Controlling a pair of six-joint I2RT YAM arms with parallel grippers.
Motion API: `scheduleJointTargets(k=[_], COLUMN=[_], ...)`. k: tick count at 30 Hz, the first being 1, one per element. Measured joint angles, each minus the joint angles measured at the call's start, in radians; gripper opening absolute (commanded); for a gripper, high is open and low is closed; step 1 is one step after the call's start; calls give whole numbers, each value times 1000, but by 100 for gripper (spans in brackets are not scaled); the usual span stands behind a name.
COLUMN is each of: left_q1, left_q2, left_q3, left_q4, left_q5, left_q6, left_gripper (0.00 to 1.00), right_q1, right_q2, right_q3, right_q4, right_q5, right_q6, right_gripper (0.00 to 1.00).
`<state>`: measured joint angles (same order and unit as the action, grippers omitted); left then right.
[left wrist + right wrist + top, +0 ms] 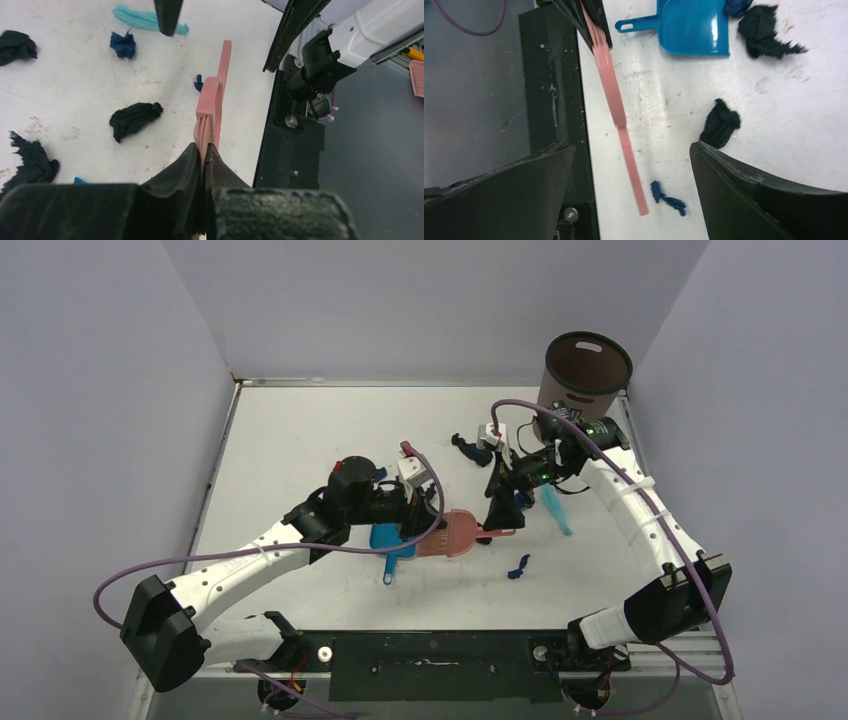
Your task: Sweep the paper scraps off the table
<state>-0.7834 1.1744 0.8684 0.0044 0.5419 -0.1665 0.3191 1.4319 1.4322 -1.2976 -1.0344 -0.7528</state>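
My left gripper is shut on the head end of the pink hand brush, whose handle points away over the white table. The right gripper stands open, its fingers on either side of the brush handle without touching it. Paper scraps lie around: black ones, a dark blue bit and a light-blue strip. In the top view the two grippers meet at the table's middle.
A blue dustpan lies flat just beside the left gripper. A dark brown bin stands at the back right corner. Grey-lilac walls close in three sides, and the black mounting rail runs along the near edge.
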Motion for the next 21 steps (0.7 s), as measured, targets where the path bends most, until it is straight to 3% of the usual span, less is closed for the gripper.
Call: scheduleJointTargets(k=[7, 9, 10, 13, 14, 16, 17, 18, 21], left_q1=[0, 0, 0, 0, 0, 6, 6, 6, 4], left_q2=[38, 38, 38, 38, 38, 42, 44, 45, 37], left_q3=[24, 35, 41, 53, 54, 54, 54, 54, 51], left_q4=[-24, -23, -23, -10, -7, -2, -2, 6, 37], left_q5=[78, 90, 93, 100, 98, 79, 72, 57, -19], left_q6=[-15, -24, -28, -42, -45, -59, -64, -70, -123], left_gripper=[0, 0, 0, 0, 0, 21, 44, 59, 76], right_q1=[119, 156, 176, 228, 240, 249, 244, 232, 156], right_q2=[31, 50, 58, 72, 74, 76, 78, 82, 95], right_q3=[91, 90, 87, 70, 63, 55, 53, 53, 53], right_q4=[68, 82, 93, 126, 132, 123, 127, 126, 141], right_q5=[68, 87, 93, 96, 86, 60, 58, 43, -10], right_q6=[27, 38, 45, 60, 69, 96, 104, 113, 134], right_gripper=[80, 73, 66, 13, 6, 5, 5, 5, 5])
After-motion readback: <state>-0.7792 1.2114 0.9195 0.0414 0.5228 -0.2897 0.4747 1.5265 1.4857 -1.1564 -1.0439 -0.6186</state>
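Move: The pink brush, its bristles still pinched in the left hand, has its middle about 8 cm to the left of the open right hand, some 2 cm back and a little lower; from the left hand it is roughly 7 cm to the right. Well below the right hand lie a black scrap, 10 cm ahead and 4 cm left, and a navy scrap, 3 cm ahead and 7 cm right. The dustpan is some 8 cm ahead and 9 cm left of the left hand. The open right hand reaches about 6 cm to its left towards the head end of the pink brush, drawing back some 2 cm late in the reach, and shuts its fingers on the head by the bristles' root, then eases forward again by about 2 cm with the brush in its grip. Meanwhile the left hand holds the bristles nearly still, drifting back about a centimetre and rising slightly, and only once the right has closed does it open more than halfway, letting go of the bristles as it moves forward some 2 cm. ##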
